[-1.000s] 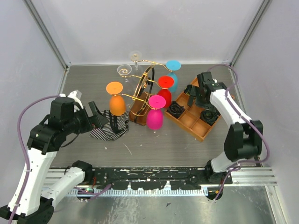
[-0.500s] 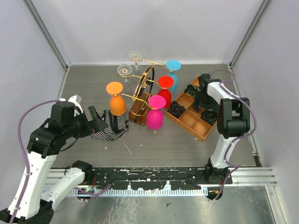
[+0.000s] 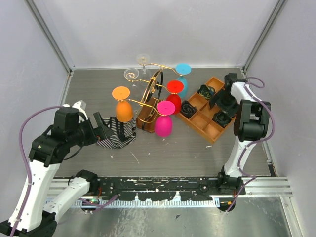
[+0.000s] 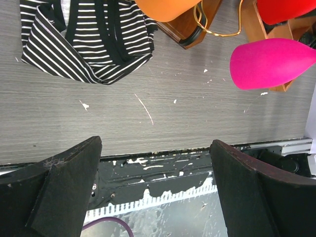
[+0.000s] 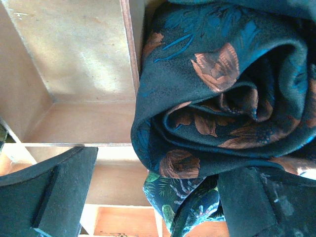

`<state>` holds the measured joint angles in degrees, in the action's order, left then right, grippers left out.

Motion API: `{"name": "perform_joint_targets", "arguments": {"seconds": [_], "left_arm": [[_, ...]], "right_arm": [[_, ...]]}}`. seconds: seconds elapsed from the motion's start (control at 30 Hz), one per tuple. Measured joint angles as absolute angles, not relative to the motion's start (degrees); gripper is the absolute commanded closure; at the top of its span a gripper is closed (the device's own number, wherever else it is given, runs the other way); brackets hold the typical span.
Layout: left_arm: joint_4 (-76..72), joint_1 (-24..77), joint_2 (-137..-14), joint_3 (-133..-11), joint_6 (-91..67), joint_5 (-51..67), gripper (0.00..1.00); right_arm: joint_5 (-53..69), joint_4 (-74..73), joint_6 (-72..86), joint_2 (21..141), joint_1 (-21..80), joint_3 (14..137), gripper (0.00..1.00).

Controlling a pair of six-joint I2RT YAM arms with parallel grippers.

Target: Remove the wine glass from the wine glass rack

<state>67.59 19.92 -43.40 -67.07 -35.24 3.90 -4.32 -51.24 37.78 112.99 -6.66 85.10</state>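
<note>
The wine glass rack [image 3: 149, 101] is a gold curly-wire stand on a brown wooden base, standing mid-table. Upside-down glasses hang from its arms: orange [image 3: 122, 106], pink [image 3: 164, 121], red [image 3: 174, 95], blue [image 3: 183, 75] and two clear ones [image 3: 131, 74]. My left gripper [image 3: 102, 129] is open and empty over a striped cloth [image 3: 118, 132], left of the orange wine glass. The left wrist view shows the orange bowl [image 4: 165, 7], the pink bowl [image 4: 271, 61] and the rack base [image 4: 190, 29]. My right gripper [image 3: 223, 102] stands open over the tray, its fingers [image 5: 49, 197] either side of a rolled floral cloth [image 5: 222, 89].
An orange compartmented wooden tray [image 3: 200, 126] with dark cloth rolls lies right of the rack, close to the right wall. The striped cloth [image 4: 89, 34] lies crumpled beside the rack base. The black rail [image 4: 163, 173] runs along the table's near edge. Cage walls enclose the back and both sides.
My right gripper has come down lower over the tray and turned. My left arm dropped slightly over the striped cloth, then stayed still.
</note>
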Motion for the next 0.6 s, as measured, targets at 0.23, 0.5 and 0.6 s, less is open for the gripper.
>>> {"name": "perform_joint_targets", "arguments": {"seconds": [0.23, 0.5, 0.6], "left_arm": [[67.66, 19.92, -43.94, -67.07, -35.22, 3.51, 0.02], [67.64, 19.92, -45.69, -67.07, -35.24, 3.05, 0.02], [67.64, 19.92, -46.37, -67.07, -35.24, 3.03, 0.02]], "right_arm": [[-2.42, -52.1, 48.62, 122.37, -5.74, 99.77, 0.0], [-3.14, -49.45, 60.62, 128.7, -5.37, 110.34, 0.0], [-4.01, -48.14, 65.36, 129.47, -5.28, 111.33, 0.0]]}}
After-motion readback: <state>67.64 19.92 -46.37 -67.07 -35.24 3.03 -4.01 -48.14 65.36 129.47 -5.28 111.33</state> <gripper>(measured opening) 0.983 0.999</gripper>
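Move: The wooden tray surrounds the right fingertips, its middle about 7 cm left of that hand and 5 cm back, a touch lower. The flowered cloth roll sits some 4 cm ahead and 4 cm to the right, the green cloth roll about 10 cm back and 2 cm left; the blue glass hangs 24 cm left, 4 cm ahead and 12 cm higher. From the left hand the tray lies roughly 58 cm right, 18 cm ahead and 24 cm down. Forward in one quick sweep of about 14 cm goes the right hand, fingers wide open and still down among the tray's compartments, shoving the tray along the table towards the back wall. The wrist turns some 25 degrees clockwise on the way, and the fingertips swing outward. ##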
